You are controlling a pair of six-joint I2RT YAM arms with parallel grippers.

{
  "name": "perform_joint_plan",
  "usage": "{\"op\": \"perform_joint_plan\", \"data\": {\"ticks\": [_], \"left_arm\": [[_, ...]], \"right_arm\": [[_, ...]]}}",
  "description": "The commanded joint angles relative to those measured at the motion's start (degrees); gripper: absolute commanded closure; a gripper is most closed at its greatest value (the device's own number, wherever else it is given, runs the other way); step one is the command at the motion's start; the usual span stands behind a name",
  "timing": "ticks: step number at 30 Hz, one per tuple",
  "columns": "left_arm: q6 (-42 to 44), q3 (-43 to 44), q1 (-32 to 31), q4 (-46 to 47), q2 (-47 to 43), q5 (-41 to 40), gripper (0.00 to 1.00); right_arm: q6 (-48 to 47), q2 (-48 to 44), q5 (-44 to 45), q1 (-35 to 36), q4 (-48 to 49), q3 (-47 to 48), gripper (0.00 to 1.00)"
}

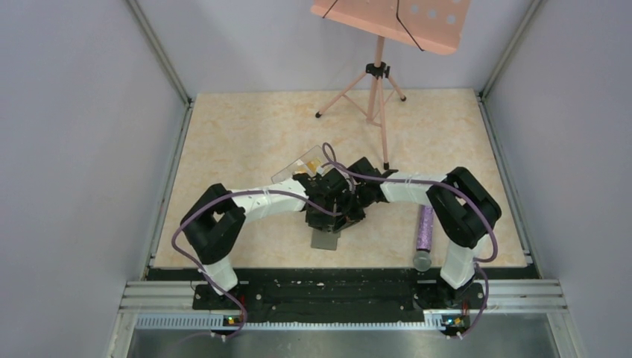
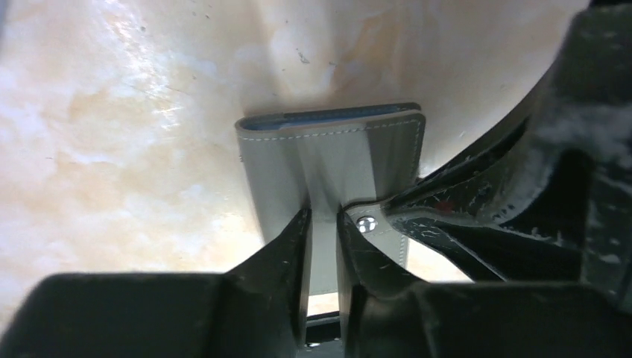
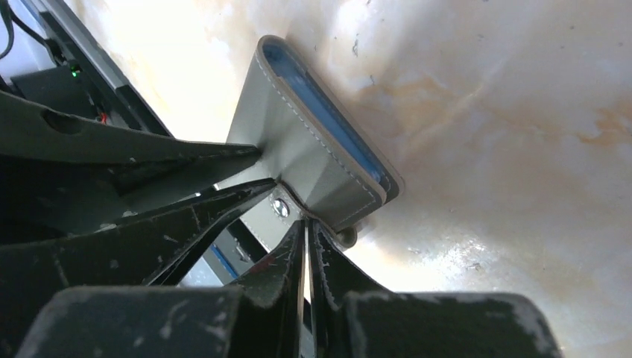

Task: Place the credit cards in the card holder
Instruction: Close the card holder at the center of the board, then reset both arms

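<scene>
The grey stitched card holder (image 1: 326,239) lies near the table's front edge, partly under both grippers. In the left wrist view the card holder (image 2: 328,145) has bands of shadow across its smooth face. My left gripper (image 2: 324,212) is over that face, its jaws a narrow gap apart. My right gripper (image 3: 305,222) is shut on the card holder (image 3: 298,142) at its flap, beside the metal snap (image 3: 281,207). A blue card edge (image 3: 320,104) shows in the holder's open mouth. More credit cards (image 1: 311,159), orange and yellow, lie in a clear box (image 1: 292,171) just behind the grippers.
A pink music stand (image 1: 378,82) stands on a tripod at the back of the table. A purple glittery tube (image 1: 425,227) with a grey cap lies by the right arm's base. Grey walls close both sides, and a metal rail (image 1: 335,294) runs along the near edge.
</scene>
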Motion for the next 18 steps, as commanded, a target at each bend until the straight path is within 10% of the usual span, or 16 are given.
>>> {"op": "perform_joint_plan", "data": {"ticks": [1, 10, 18], "left_arm": [[7.31, -1.29, -0.72, 3.14, -6.49, -7.40, 0.69], [4.17, -5.73, 1.84, 12.32, -24.43, -6.24, 0.35], [-6.72, -24.73, 18.22, 36.24, -40.99, 15.97, 0.15]], "right_arm": [[-1.66, -3.72, 1.66, 1.72, 0.57, 0.45, 0.91], [-1.16, -13.76, 3.63, -2.21, 0.60, -0.85, 0.50], [-0.77, -20.72, 3.80, -9.32, 0.96, -4.53, 0.16]]}}
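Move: The closed card holder lies right under the left hand, its middle about 2 cm below the fingertips and perhaps 1 cm back. From the right hand, whose tips are at the strap, the holder's middle is some 3 cm left, level fore and aft, and 2 cm down. The card tray sits roughly 18 cm ahead of the left hand and 7 cm to its left; the purple tube is about 23 cm to the right hand's right, level with it. Both hands rise from the card holder, left about 14 cm, right 7, easing forward as their fingers open. ##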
